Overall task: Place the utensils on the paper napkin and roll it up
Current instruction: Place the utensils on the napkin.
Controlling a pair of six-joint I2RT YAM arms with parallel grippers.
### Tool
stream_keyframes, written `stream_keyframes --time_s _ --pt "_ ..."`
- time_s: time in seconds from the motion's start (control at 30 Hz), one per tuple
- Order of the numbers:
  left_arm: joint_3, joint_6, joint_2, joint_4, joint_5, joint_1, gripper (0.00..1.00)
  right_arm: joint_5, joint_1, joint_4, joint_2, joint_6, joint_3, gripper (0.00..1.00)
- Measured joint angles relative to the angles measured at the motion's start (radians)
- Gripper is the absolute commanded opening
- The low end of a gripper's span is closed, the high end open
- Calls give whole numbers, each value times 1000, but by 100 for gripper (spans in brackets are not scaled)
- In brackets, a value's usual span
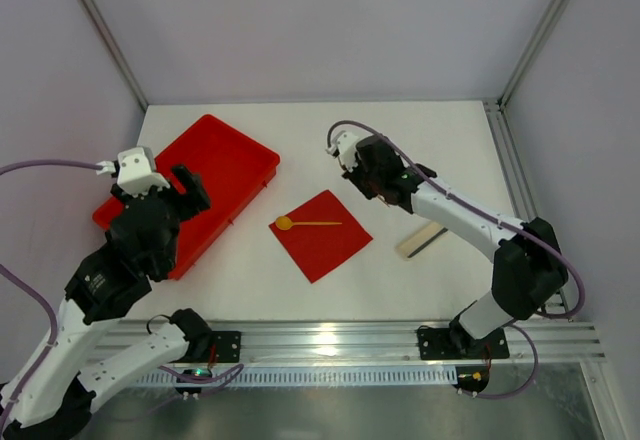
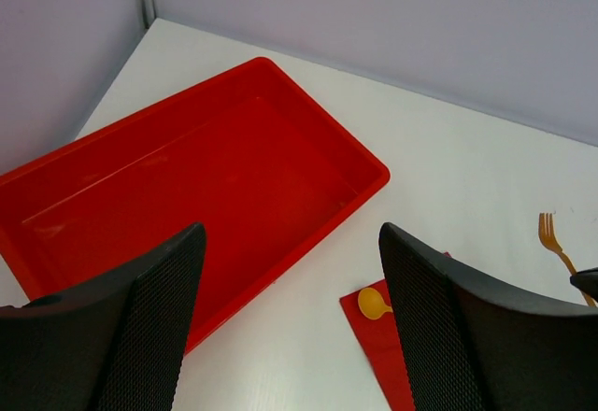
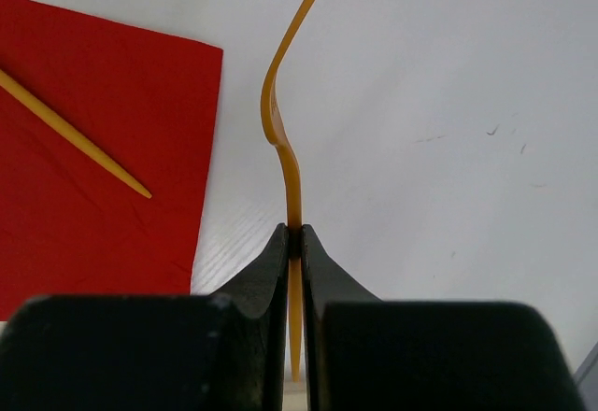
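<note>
The red paper napkin (image 1: 322, 238) lies flat on the white table with an orange-yellow spoon (image 1: 300, 223) across its far corner. My right gripper (image 1: 345, 150) hovers beyond the napkin, shut on a matching fork (image 3: 280, 121) whose handle is pinched between the jaws, seen edge-on. The fork hangs over bare table just right of the napkin's edge (image 3: 93, 149). In the left wrist view the fork's tines (image 2: 553, 240) show at far right and the spoon bowl (image 2: 372, 303) on the napkin corner. My left gripper (image 2: 290, 327) is open and holds nothing, above the table beside the tray.
A large rigid red tray (image 1: 215, 150) with a raised rim sits at the left and looks to hold nothing (image 2: 215, 177). A pale oblong piece with a dark side (image 1: 420, 242) lies right of the napkin. Frame posts and walls close in the back and sides.
</note>
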Motion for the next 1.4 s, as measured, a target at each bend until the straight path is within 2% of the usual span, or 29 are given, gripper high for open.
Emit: stream_keyframes --time_s 0.17,0.33,0.5,1.03,1.4 --pt "-25 24 -15 2 -11 0 77 27 84 -50 125 -153 103 4" --pt "-27 27 -26 3 -18 0 77 71 182 -86 279 -249 235 4" --pt "-28 27 -28 3 -18 0 77 98 270 -121 371 -301 274 4" --pt "-29 -6 -28 -8 11 0 77 89 407 -133 394 -313 275 4" --pt "-29 -10 -28 -13 14 0 77 94 418 -95 432 -315 256 3"
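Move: The fork is already pinched in the right hand. The middle of the red napkin it is bound for lies about 13 cm to that hand's left, 10 cm back towards the base and 13 cm below. The spoon rests on the napkin some 16 cm left and 7 cm back; the utensil holder stands roughly 16 cm right and 9 cm back, both at table height. From the left hand, the napkin is about 22 cm right, 4 cm ahead and 33 cm below. Keeping the fork pinched in its shut fingers, the right hand sweeps about 15 cm left over the napkin, sinking around 7 cm on the way and then drawing back some 7 cm. The wrist turns roughly 35 degrees counter-clockwise, its left side dipping, to line the fork up with the spoon, before a last straight sink of about 2 cm. ##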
